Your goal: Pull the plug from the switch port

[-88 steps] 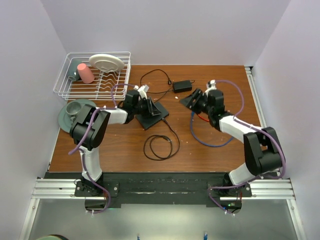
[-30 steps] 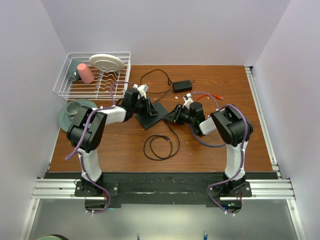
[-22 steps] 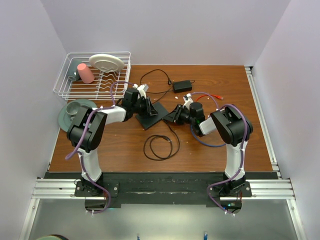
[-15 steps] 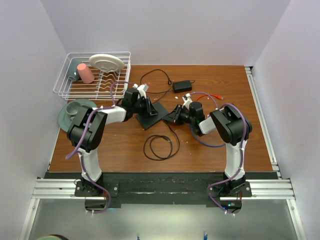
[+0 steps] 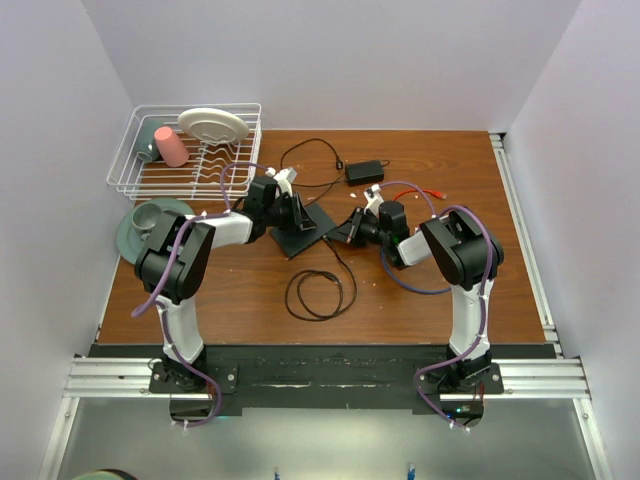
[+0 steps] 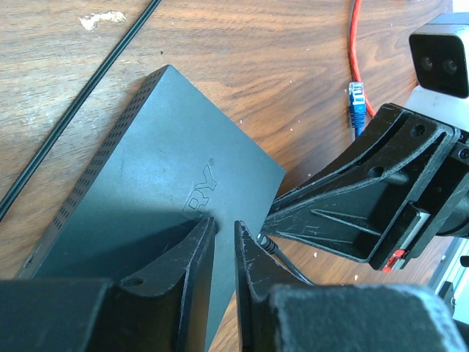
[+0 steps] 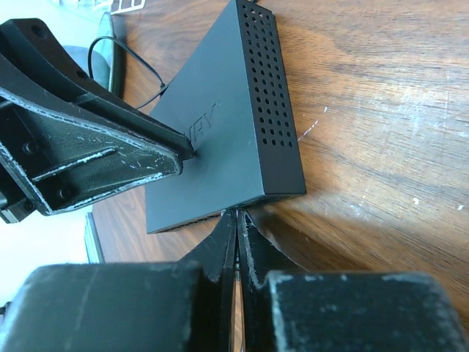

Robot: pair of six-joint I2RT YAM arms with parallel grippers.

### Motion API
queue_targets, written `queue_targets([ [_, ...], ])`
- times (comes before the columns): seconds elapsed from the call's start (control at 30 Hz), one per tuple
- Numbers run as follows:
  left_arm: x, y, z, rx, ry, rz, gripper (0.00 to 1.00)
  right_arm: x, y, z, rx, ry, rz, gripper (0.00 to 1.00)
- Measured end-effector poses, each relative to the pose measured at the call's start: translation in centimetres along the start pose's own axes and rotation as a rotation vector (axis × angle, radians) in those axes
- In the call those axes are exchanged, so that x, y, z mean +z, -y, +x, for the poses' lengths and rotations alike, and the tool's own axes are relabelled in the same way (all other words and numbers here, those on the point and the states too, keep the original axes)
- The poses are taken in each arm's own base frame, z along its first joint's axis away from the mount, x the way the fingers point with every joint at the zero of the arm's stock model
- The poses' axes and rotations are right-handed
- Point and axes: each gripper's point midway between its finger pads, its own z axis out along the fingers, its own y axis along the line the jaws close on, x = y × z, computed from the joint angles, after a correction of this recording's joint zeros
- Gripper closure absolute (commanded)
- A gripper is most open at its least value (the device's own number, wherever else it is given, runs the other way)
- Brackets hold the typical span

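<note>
The switch (image 5: 308,226) is a flat matte-black box lying mid-table; it also shows in the left wrist view (image 6: 161,169) and the right wrist view (image 7: 227,139). My left gripper (image 5: 293,212) rests its nearly closed fingertips on the switch's top (image 6: 223,224), holding nothing. My right gripper (image 5: 348,232) is shut at the switch's port edge (image 7: 237,214), pinching the plug, which is mostly hidden between the fingers. The plug's ribbed black collar (image 6: 270,245) shows by the switch's corner, with a thin black cable (image 5: 320,295) trailing into a loop.
A black power brick (image 5: 365,172) with a thin cord lies behind the switch. A wire dish rack (image 5: 185,150) stands at the back left, a green plate with a cup (image 5: 150,220) beside it. A red cable with a blue plug (image 6: 357,103) lies to the right.
My right arm has swung in from the right side of the table to the switch's edge and closed there. The cable loop has shifted slightly left. My left gripper has stayed on the switch.
</note>
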Motion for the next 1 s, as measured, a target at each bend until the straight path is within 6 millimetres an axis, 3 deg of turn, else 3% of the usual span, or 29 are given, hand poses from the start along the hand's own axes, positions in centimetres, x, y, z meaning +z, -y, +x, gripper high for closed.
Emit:
queue_targets([
  [0.13, 0.1, 0.07, 0.03, -0.004, 0.0, 0.007, 0.77, 0.01, -0.04, 0.01, 0.001, -0.001, -0.003, 1.0],
  [0.2, 0.19, 0.12, 0.04, -0.003, 0.0, 0.013, 0.78, 0.01, -0.03, 0.04, 0.001, 0.0, -0.005, 0.92],
  [0.3, 0.25, 0.19, 0.02, -0.002, 0.001, 0.019, 0.78, 0.01, 0.09, 0.12, 0.011, 0.005, -0.012, 0.7],
  [0.4, 0.25, 0.21, 0.02, -0.004, 0.001, 0.02, 0.78, -0.03, 0.34, 0.18, 0.038, 0.011, -0.02, 0.63],
  [1.0, 0.29, 0.28, 0.01, -0.015, 0.001, 0.022, 0.78, -0.49, -0.39, 0.93, 0.115, -0.022, -0.094, 0.62],
])
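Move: The plug sits in the port on the switch's near-right side, about 1 cm back from the right hand's shut fingertips and 1 cm below them. From that hand, the middle of the switch is about 5 cm left and 2 cm ahead, the black coiled cable some 13 cm back and 2 cm left, and the power adapter about 15 cm ahead and 8 cm right. From the left hand, the plug is about 4 cm right, 2 cm back and 2 cm lower. The right hand's fingers, shut tight at the port edge, spread to a bit over a third of their range and end on either side of the plug, while the hand eases back about 1 cm from the switch and rolls some 8 degrees, clockwise as seen from behind the wrist, its tips coming up a little. The left hand stays where it is, its partly open fingertips still resting on top of the switch. ##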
